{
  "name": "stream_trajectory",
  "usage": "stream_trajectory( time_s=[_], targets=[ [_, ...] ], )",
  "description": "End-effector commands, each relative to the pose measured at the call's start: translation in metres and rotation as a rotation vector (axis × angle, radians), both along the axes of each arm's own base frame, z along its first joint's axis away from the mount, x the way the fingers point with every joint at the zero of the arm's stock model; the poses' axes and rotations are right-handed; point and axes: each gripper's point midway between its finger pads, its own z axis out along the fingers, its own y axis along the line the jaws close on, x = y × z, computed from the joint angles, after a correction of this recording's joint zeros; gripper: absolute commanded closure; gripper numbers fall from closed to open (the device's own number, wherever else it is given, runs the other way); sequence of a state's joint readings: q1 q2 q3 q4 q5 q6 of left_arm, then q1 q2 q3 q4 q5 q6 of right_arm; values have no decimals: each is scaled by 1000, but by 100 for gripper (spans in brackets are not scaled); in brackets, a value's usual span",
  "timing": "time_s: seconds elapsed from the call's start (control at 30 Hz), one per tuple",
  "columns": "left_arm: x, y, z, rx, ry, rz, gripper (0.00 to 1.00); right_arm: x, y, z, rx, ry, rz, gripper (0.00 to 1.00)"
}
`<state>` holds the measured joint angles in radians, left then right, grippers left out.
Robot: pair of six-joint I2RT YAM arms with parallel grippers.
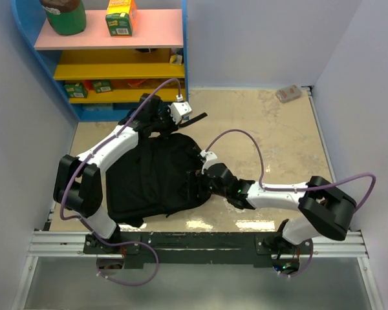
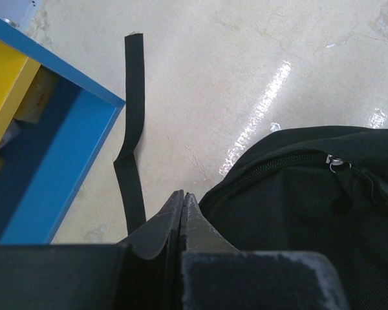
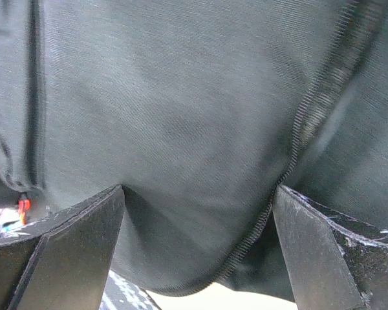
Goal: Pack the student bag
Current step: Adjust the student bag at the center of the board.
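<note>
The student bag is a large black backpack lying flat on the beige table, left of centre. My left gripper is at its far end, shut, with nothing showing between the fingertips. In the left wrist view the bag lies just to their right, with a metal zip pull on its edge. A loose black strap trails across the table to the left. My right gripper is open at the bag's right edge. Its fingers straddle a bulge of black bag fabric beside a zip line.
A blue shelf unit stands at the back left, close to my left gripper. It holds a green jar, a juice carton and small boxes. A small pale object lies at the far right. White walls close in both sides.
</note>
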<state>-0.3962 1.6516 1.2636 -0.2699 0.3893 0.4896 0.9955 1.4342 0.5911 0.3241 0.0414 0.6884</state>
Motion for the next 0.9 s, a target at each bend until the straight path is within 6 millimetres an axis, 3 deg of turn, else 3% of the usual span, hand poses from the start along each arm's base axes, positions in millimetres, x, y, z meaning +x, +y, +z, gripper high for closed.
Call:
stream_trajectory(
  time_s=[0.0, 0.17, 0.33, 0.4, 0.5, 0.6, 0.63, 0.77, 0.87],
  targets=[
    [-2, -6, 22, -42, -52, -19, 100, 1, 53, 62, 182, -89, 115, 2],
    [-1, -7, 21, -49, -44, -13, 100, -2, 84, 101, 213, -188, 216, 3],
    [-2, -6, 21, -50, -49, -9, 100, 0, 70, 87, 123, -188, 196, 1],
    [-2, -7, 22, -51, -54, -12, 100, 5, 55, 68, 66, -151, 156, 1],
    [-2, -7, 20, -52, -51, -13, 100, 5, 38, 55, -7, -133, 134, 1],
    [-3, -6, 20, -50, -56, -10, 100, 13, 19, 73, -35, -178, 58, 1],
    [-3, -5, 21, -47, -59, -7, 100, 17, 10, 88, -24, -213, 13, 1],
    [-4, -3, 22, -48, -69, -3, 100, 35, -31, 115, -62, -293, -162, 1],
    [-5, -4, 24, -58, -70, -3, 100, 50, -68, 104, -193, -313, -302, 2]
  ],
)
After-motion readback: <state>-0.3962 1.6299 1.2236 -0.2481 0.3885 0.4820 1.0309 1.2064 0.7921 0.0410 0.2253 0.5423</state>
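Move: The student bag's middle lies about 14 cm to the left of my right hand, 3 cm ahead and a few centimetres lower; its near right side is right at my open fingers. The loose black strap lies some 23 cm straight ahead, and the shelf's near right corner 24 cm ahead and 2 cm to the left. From my shut left hand, the bag's middle is roughly 17 cm back, 4 cm left and 12 cm below. With the fingers kept wide open, I shove my right hand about 6 cm left along the bag's right side, rising about as much and turning slightly counter-clockwise. Then I swing back right some 7 cm, come free of the fabric and climb to about 11 cm above my start, fingers tipping a little upward. My left hand stays at the bag's far end, fingers still shut. ##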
